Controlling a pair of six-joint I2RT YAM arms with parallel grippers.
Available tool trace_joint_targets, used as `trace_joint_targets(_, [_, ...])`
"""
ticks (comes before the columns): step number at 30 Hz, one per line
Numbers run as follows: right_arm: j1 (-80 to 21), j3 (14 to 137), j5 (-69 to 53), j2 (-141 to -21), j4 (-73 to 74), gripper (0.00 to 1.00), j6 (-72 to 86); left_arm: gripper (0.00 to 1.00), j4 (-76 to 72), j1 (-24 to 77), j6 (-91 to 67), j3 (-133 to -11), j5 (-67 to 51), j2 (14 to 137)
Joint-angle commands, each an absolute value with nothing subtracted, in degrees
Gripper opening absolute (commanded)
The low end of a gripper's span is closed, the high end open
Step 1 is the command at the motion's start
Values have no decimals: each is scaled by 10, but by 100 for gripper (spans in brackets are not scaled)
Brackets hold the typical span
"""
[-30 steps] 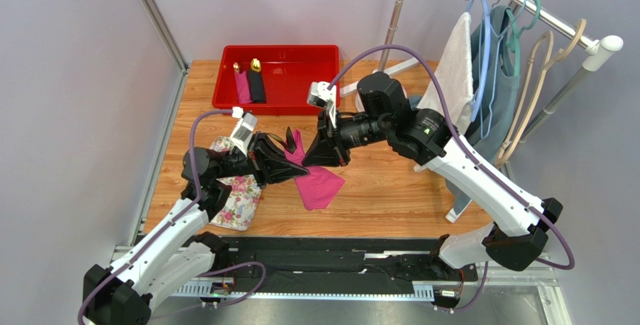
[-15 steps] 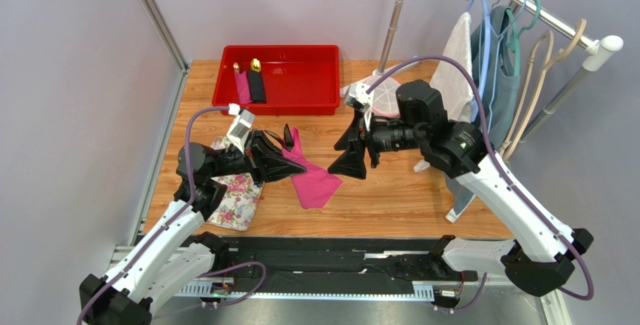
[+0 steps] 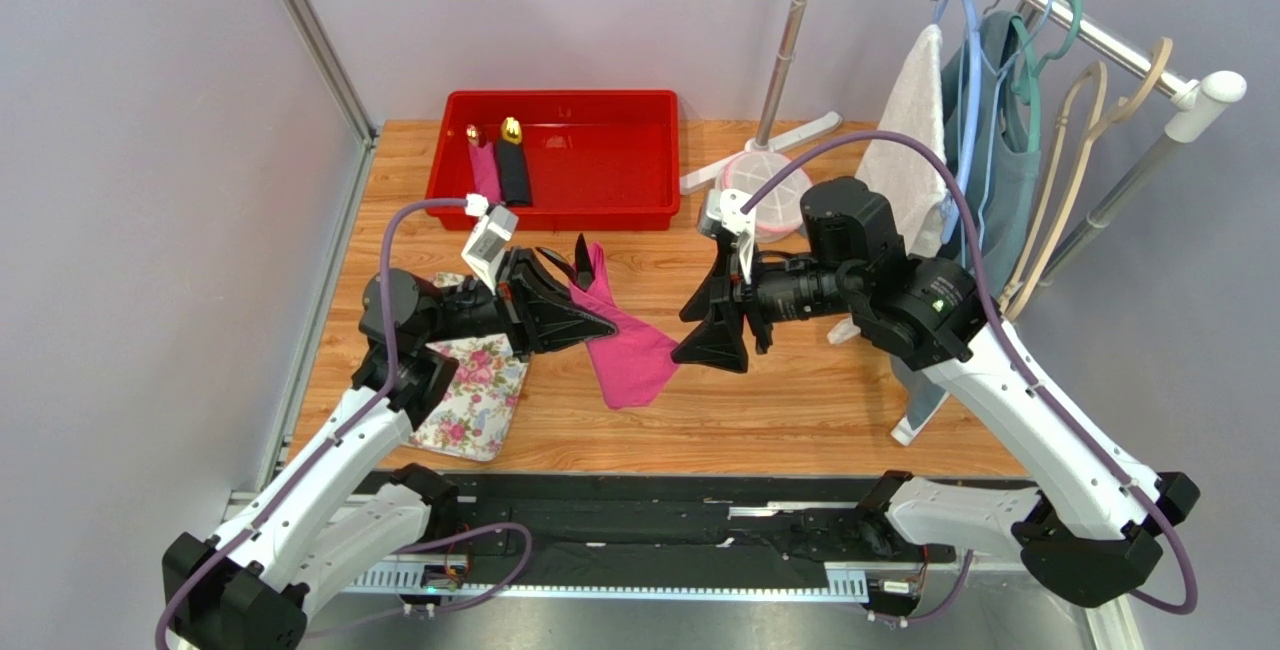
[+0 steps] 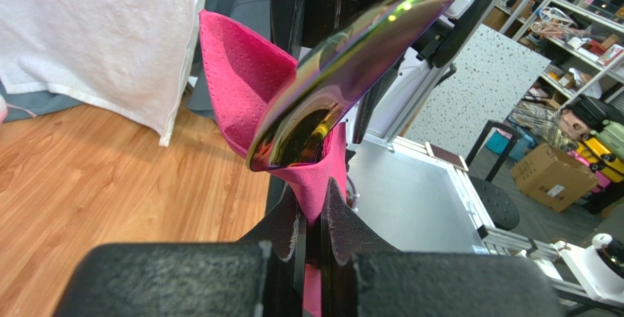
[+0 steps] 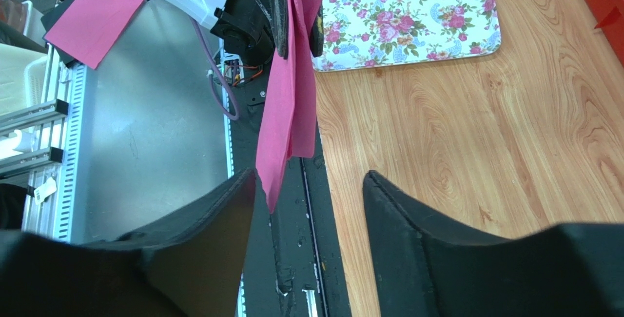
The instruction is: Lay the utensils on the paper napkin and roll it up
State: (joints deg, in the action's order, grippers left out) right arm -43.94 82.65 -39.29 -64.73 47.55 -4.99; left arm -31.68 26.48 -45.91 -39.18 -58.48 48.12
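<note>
My left gripper (image 3: 606, 328) is shut on the pink paper napkin (image 3: 633, 361), which hangs folded from its jaws over the wooden table (image 3: 812, 395). The utensils are wrapped in it, their dark heads (image 3: 577, 265) sticking out behind. In the left wrist view the jaws (image 4: 313, 194) pinch the napkin (image 4: 238, 83), and a shiny purple-tinted utensil head (image 4: 344, 61) rises out of the fold. My right gripper (image 3: 712, 335) stands open just right of the napkin, apart from it. Its wrist view shows the napkin (image 5: 287, 105) hanging beyond the spread gripper (image 5: 311, 182).
A red bin (image 3: 550, 209) at the back holds a pink roll (image 3: 486, 170) and a black roll (image 3: 514, 167) with gold heads. A floral cloth (image 3: 478, 395) lies under the left arm. A clothes rack (image 3: 1052, 95) with hangers and a white towel (image 3: 911, 140) stands at the right.
The right gripper let go of the napkin, opened and drew back to the right. The left gripper kept its hold and stayed almost in place with the napkin.
</note>
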Motion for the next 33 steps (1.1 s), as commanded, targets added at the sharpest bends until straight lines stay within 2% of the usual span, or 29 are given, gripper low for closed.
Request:
trace_joint_targets(1, [-439, 828, -400, -654, 469, 48, -65, 0, -351, 263, -457, -423, -591, 477])
trace_joint_targets(3, [-439, 831, -413, -657, 467, 37, -61, 0, -354, 263, -463, -425, -592, 478])
trace_joint_targets(4, [-440, 832, -416, -657, 466, 24, -61, 0, -353, 263, -465, -428, -592, 478])
trace_joint_targets(7, [-439, 825, -421, -661, 465, 0, -68, 0, -359, 263, -472, -438, -595, 479])
trace_joint_targets(15, [-439, 824, -379, -690, 426, 0, -76, 0, -376, 279, -506, -452, -603, 480])
trace_joint_targets(33, [-488, 772, -445, -727, 236, 0, 34, 0, -397, 301, -533, -484, -581, 506])
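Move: The napkin's loose corner hangs between the right hand's open fingers, about 1 cm back and 1 cm left of its hand point, level with it. The rolled part of the bundle, held shut in the left fingers, is about 8 cm left and 2 cm ahead, slightly higher; the utensil ends are some 12 cm left, 11 cm ahead and 7 cm up. From the left hand the corner lies roughly 8 cm right, 3 cm back, 2 cm lower. Right fingers pinch the loose corner and draw it about 6 cm left towards the left hand's rising roll. ##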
